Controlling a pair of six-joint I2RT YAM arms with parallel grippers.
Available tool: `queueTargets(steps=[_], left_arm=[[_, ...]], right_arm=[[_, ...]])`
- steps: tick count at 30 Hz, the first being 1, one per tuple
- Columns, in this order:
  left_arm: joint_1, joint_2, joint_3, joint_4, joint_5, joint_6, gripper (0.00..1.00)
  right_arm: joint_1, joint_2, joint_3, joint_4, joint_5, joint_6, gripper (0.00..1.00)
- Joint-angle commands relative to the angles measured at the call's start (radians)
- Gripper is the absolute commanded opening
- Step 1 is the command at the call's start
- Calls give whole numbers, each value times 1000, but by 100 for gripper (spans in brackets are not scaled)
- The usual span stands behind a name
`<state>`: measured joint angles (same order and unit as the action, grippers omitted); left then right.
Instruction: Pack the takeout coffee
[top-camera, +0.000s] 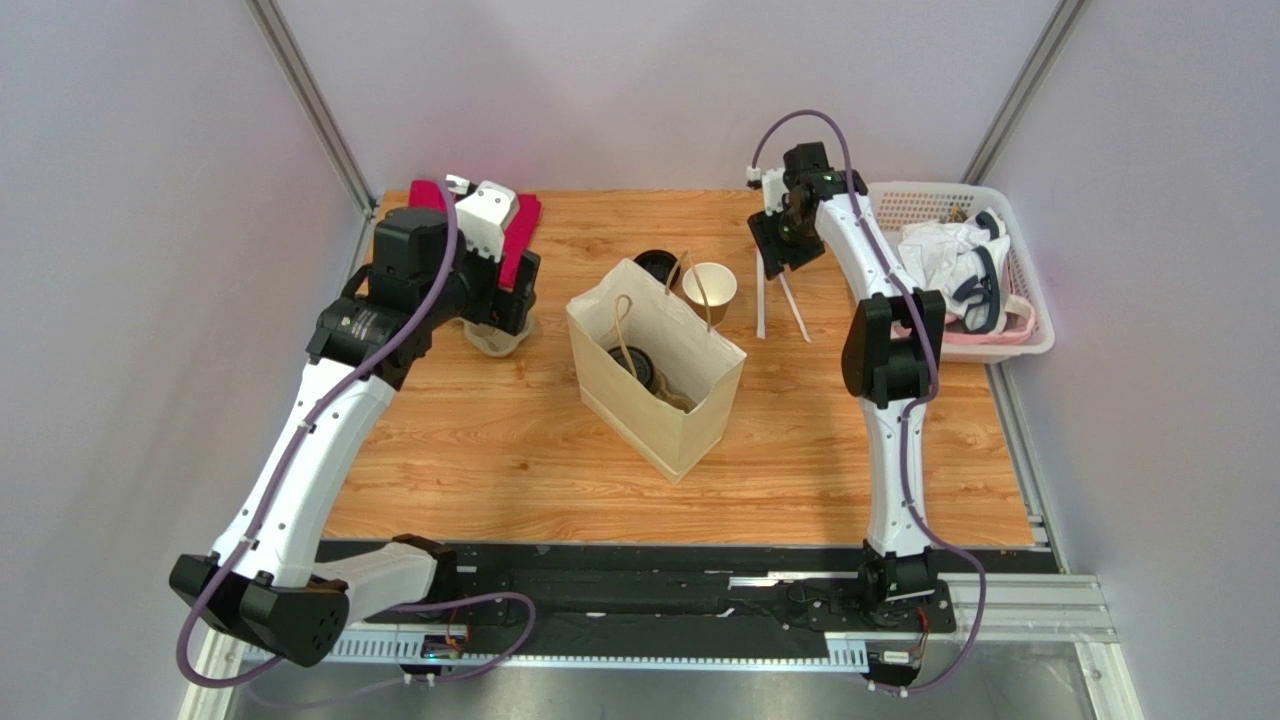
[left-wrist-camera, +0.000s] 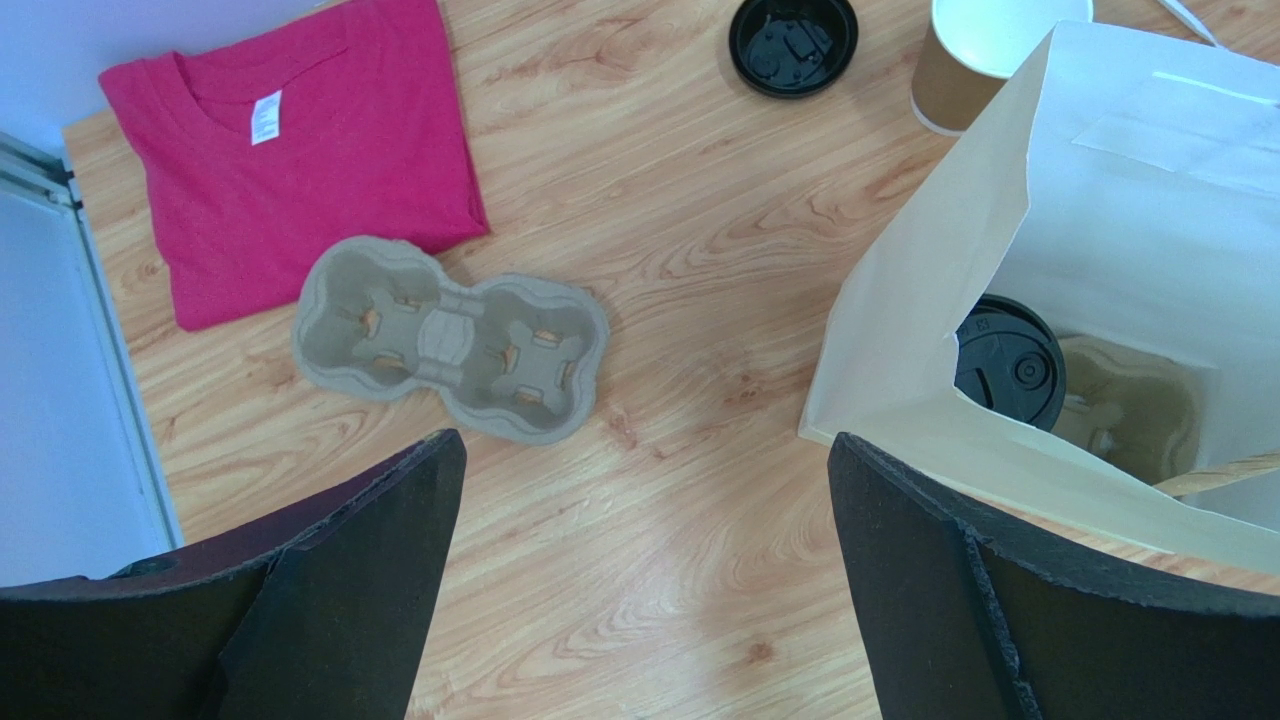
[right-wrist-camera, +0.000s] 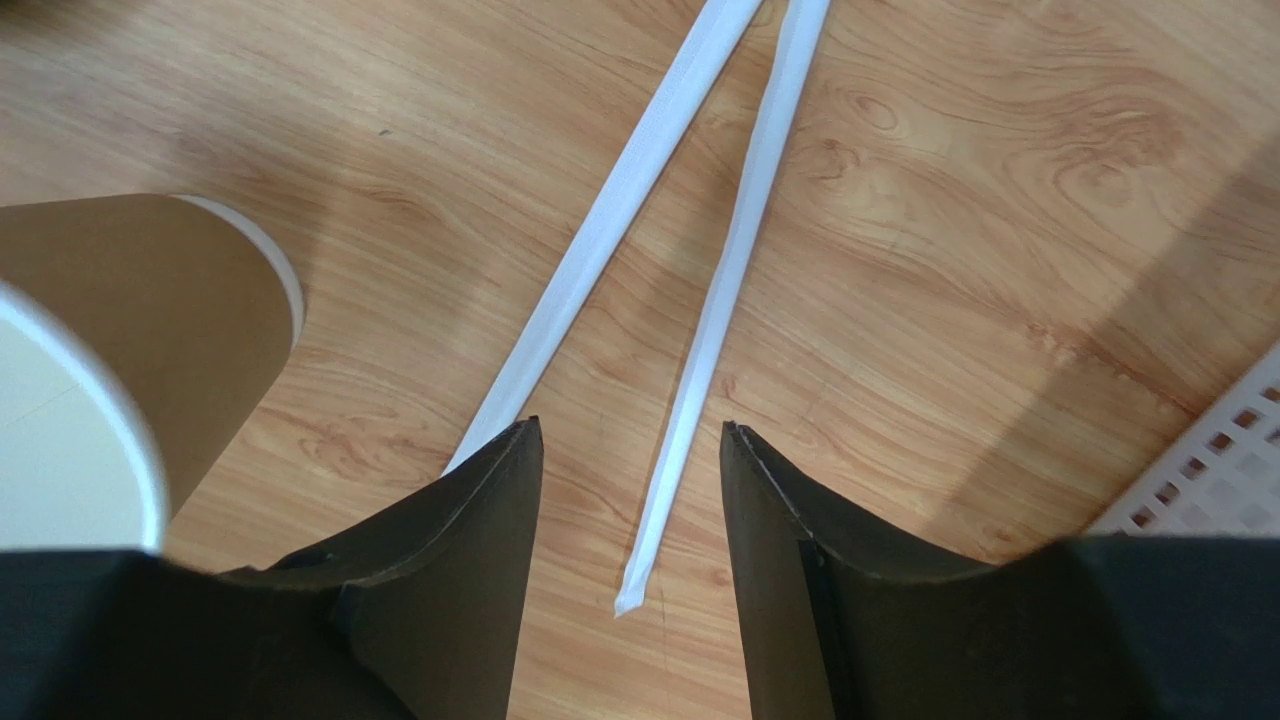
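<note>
The takeout coffee (left-wrist-camera: 1010, 365), a cup under a black lid, stands inside the open paper bag (left-wrist-camera: 1082, 225), beside a pulp holder (left-wrist-camera: 1135, 408). From above, the coffee (top-camera: 631, 365) shows as a dark disc in the bag (top-camera: 661, 393). My left gripper (left-wrist-camera: 646, 438) hangs open over bare wood, left of the bag, near a pulp cup carrier (left-wrist-camera: 451, 338). My right gripper (right-wrist-camera: 628, 426) is open and low over two white wrapped straws. The near end of one straw (right-wrist-camera: 706, 375) lies between its fingers, untouched. The other straw (right-wrist-camera: 601, 255) runs under the left finger.
A lidless tan cup (top-camera: 709, 288) and a loose black lid (top-camera: 655, 266) stand behind the bag. A red shirt (left-wrist-camera: 301, 150) lies at the back left. A white basket (top-camera: 1037, 308) of cloths sits at the right edge, close to the right arm.
</note>
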<state>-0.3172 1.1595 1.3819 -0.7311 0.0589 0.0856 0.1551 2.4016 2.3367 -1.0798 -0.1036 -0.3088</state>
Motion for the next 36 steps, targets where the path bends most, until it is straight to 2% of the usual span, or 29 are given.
queueTargets(steps=[1,11,17,22,26,27,30,34,36], left_arm=[[7,5,6,-2,4,28,99],[9,6,-4,1,-11,45,99],[9,6,0,-13,-7,63,99],[9,3,12,-25,-21,74,99],[12,0,17,-40,-25,72,99],[13,-3,16,-42,-25,74,99],[17,-7,16,-44,-27,78,99],[18,-6,13,-31,-19,83,99],[18,0,12,-11,-16,72,99]], right_arm=[[8,45,38,49,28,-38,51],[6,111,36,104,82,-78,50],[0,139,15,152,93,-99,45],[-22,162,16,146,62,-43,35],[-45,185,12,69,-15,2,24],[-48,186,9,58,-15,5,16],[-61,169,4,23,-21,11,0],[-71,55,-10,37,-19,31,0],[-72,-53,-17,69,-18,43,0]])
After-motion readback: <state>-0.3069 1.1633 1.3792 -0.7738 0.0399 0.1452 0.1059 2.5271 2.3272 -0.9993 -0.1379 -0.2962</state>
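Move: The right-hand paper-wrapped straw lies on the table under the half-open right hand, its middle about 1 cm ahead, 2 cm to the right and 7 cm below. The other straw's middle is some 2 cm ahead and 2 cm to the left, also 7 cm down; the paper cup stands about 10 cm left and 3 cm back, and the white basket's middle is some 31 cm right and 2 cm ahead. From the idle left hand the right-hand straw is about 21 cm ahead, 44 cm right and 28 cm below. The right hand keeps sinking to the table, nearly 7 cm in all and slowing as it goes, while edging some 2 cm forward and a little to the right over the middle of the right-hand straw, fingers still pointing steeply down. Near the tabletop the half-open fingers close fully and pinch that straw about midway along, the hand easing a centimetre back and less than that to the right as they shut. ##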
